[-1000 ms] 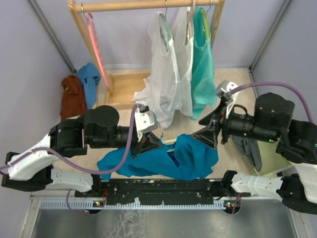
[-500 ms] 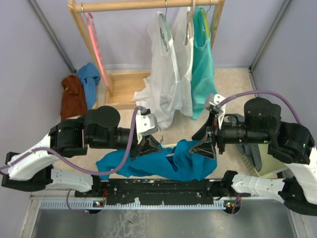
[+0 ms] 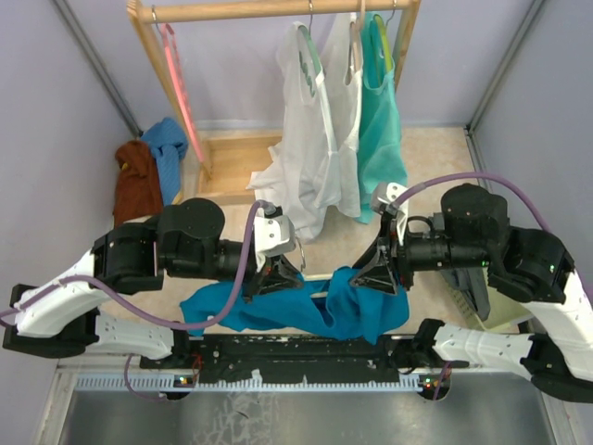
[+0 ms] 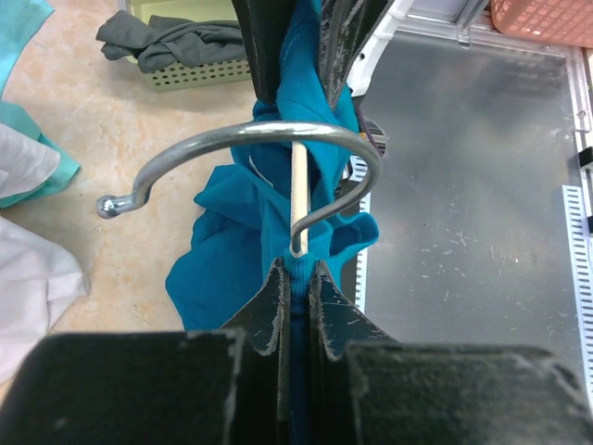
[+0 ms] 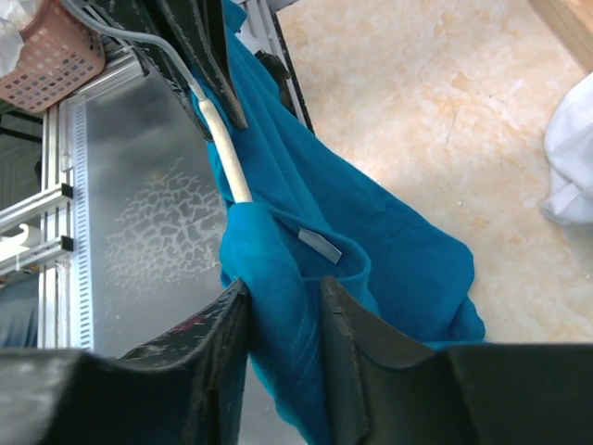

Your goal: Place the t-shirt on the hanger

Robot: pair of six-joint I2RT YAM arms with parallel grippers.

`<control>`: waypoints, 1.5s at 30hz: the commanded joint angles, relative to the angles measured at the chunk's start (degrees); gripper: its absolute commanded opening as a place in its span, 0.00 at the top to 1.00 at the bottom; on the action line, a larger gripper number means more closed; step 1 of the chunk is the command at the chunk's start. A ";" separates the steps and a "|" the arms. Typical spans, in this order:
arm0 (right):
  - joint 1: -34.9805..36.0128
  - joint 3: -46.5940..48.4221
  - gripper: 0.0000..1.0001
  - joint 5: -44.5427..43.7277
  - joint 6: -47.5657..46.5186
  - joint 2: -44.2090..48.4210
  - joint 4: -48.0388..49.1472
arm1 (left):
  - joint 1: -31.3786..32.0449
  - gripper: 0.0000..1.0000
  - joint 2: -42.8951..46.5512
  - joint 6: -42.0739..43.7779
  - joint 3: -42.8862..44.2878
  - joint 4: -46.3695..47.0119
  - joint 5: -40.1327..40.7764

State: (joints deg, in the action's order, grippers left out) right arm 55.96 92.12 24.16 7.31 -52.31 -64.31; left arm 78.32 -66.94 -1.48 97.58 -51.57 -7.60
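The deep teal t-shirt (image 3: 306, 311) hangs bunched between my two grippers above the table's near edge. My left gripper (image 3: 278, 276) is shut at the neck of the cream hanger (image 4: 298, 181), with teal cloth pinched between the jaws (image 4: 295, 271). The silver hook (image 4: 250, 139) curls just beyond the tips. My right gripper (image 3: 375, 278) is closing on a thick fold of the t-shirt (image 5: 278, 278) by the collar, next to the white label (image 5: 320, 244). One bare hanger arm (image 5: 227, 148) runs into that fold; the other arm is hidden under cloth.
A wooden rack (image 3: 278, 9) at the back holds white garments (image 3: 315, 139), a mint tank top (image 3: 380, 139) and a pink hanger (image 3: 181, 93). Brown (image 3: 137, 185) and light blue (image 3: 167, 148) cloths lie far left. A basket of grey clothes (image 3: 473, 287) sits right.
My right gripper has moved left and toward the near edge, closer to the left gripper, reaching to grip the t-shirt. The left gripper has stayed nearly still.
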 commanded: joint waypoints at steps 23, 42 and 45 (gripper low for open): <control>-0.15 1.11 1.00 -13.42 3.92 6.13 2.78 | -0.01 0.63 5.46 -2.97 4.06 1.14 30.91; -0.15 7.61 1.00 -18.05 5.80 8.78 1.75 | 0.03 0.58 18.36 -9.55 -9.53 -0.44 44.56; -0.11 8.02 1.00 -16.68 5.96 9.45 1.96 | -0.01 0.57 20.03 -8.33 -12.46 1.46 41.70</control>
State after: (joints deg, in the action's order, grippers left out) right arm 56.05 97.14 5.72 12.36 -44.18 -67.29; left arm 78.35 -49.25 -10.57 87.61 -52.77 36.27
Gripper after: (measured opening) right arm 0.046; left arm 0.423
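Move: The t-shirt's right shoulder, drawn over the hanger's right end, sits between the right hand's half-open fingers, within about 1 cm of them. It lies some 11 cm to the right of the left hand, about level with it. The hanger's neck is in the left hand's shut fingers, 11 cm left of the right hand. The shirt's loose left side hangs roughly 11 cm left of the left hand and 12 cm below it. The nearest white shirt on the rack is some 26 cm ahead of the left hand. The t-shirt's right shoulder, with the hanger's end inside, is pinched as the right fingers close; they keep hold while that hand goes about 6 cm right, rises some 4 cm and yaws clockwise. Once they have shut, the left fingers open and let go of the neck, backing forward, then sweeping left past the hook, about 13 cm left and 10 forward in all, rising and sinking again while turning some 45 degrees counter-clockwise. ##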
